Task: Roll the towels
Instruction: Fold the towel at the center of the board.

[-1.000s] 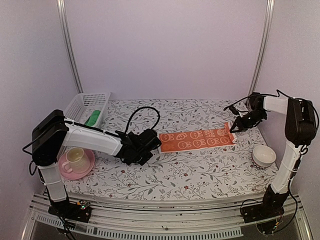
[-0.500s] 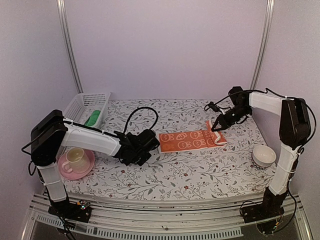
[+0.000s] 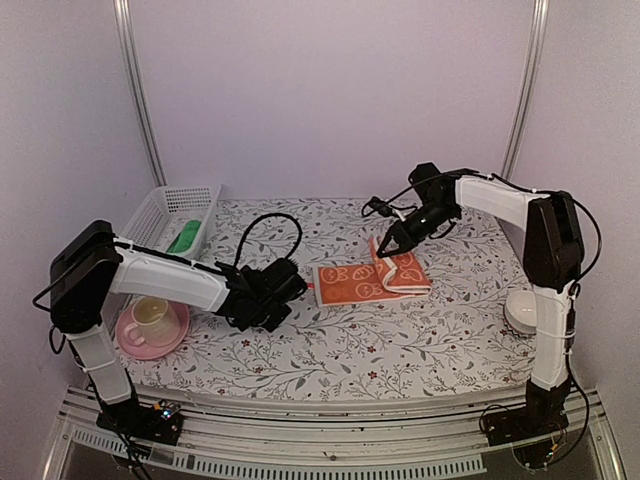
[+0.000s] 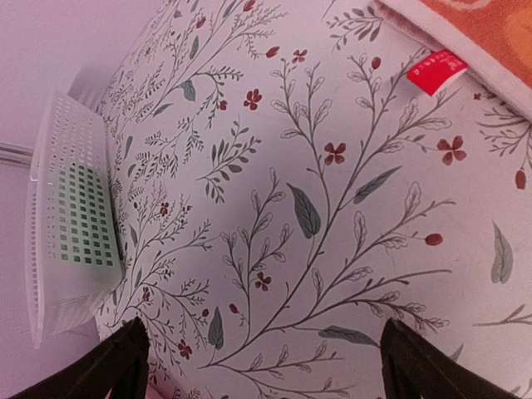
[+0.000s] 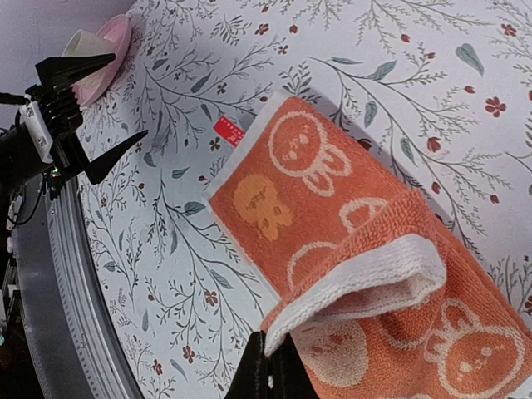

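Observation:
The orange-red towel (image 3: 362,281) with white figures lies mid-table. Its right end is lifted and folded back over itself toward the left. My right gripper (image 3: 384,247) is shut on that white-edged end (image 5: 357,287), held a little above the flat part; in the right wrist view its gripper (image 5: 270,374) pinches the hem. My left gripper (image 3: 292,291) stands open just left of the towel's left end, touching nothing. In the left wrist view the towel's corner (image 4: 490,29) and red tag (image 4: 437,71) show. The green towel (image 3: 185,238) lies in the basket.
A white slotted basket (image 3: 170,205) stands at the back left. A cup on a pink saucer (image 3: 152,322) sits front left beside the left arm. A white bowl (image 3: 524,313) stands at the right, by the right arm's base. A floral cloth covers the table.
My right gripper has travelled left with the towel's right end, folding it over the flat part. The left arm has shifted only slightly.

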Robot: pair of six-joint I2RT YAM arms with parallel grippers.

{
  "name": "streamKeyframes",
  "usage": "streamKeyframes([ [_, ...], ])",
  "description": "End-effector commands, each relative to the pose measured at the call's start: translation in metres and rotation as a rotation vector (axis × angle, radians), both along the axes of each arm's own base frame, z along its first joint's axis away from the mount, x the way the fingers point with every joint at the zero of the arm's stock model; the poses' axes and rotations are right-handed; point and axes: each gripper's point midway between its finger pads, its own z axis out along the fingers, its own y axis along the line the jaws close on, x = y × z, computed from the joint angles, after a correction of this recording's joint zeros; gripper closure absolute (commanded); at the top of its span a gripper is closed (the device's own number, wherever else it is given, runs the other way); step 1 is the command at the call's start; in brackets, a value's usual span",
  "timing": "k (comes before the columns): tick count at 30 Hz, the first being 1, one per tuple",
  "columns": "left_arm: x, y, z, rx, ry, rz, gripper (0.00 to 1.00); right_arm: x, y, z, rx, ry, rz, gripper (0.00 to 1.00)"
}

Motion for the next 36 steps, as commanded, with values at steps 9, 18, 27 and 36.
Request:
streamKeyframes([
  [9, 0.004, 0.011, 0.006, -0.016, -0.012, 0.038, 0.03, -0.002, 0.048, -0.005, 0.065, 0.049, 0.070, 0.98],
  [18, 0.005, 0.009, 0.001, -0.011, -0.004, 0.039, 0.03, 0.007, 0.060, -0.010, 0.100, 0.057, 0.063, 0.98],
  [27, 0.005, 0.007, -0.004, -0.016, 0.009, 0.040, 0.03, 0.004, 0.073, -0.023, 0.110, 0.087, 0.080, 0.98],
  [36, 0.007, -0.003, -0.006, -0.059, 0.020, 0.023, 0.03, -0.017, 0.101, -0.014, 0.235, 0.161, 0.175, 0.61],
])
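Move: The right hand pinches the leading edge of the folded-over towel. The towel's left end, where that edge is being taken, lies about 14 cm to its left, roughly level with it and some 10 cm below. The red tag stands about 2 cm left of that end; the fold crease is about 10 cm to the hand's right, level with it. From the idle left hand, the towel's left end is some 10 cm ahead, 12 cm right and 5 cm below. Leftward, by about 8 cm in all, the right hand carries the pinched edge over the lower layer towards the towel's left end, quickly at first, then slowly. It sinks some 3.5 cm, mostly late on, and tilts a little, and just before the end the shut fingers start opening and let go of the edge, ending about a third open. ##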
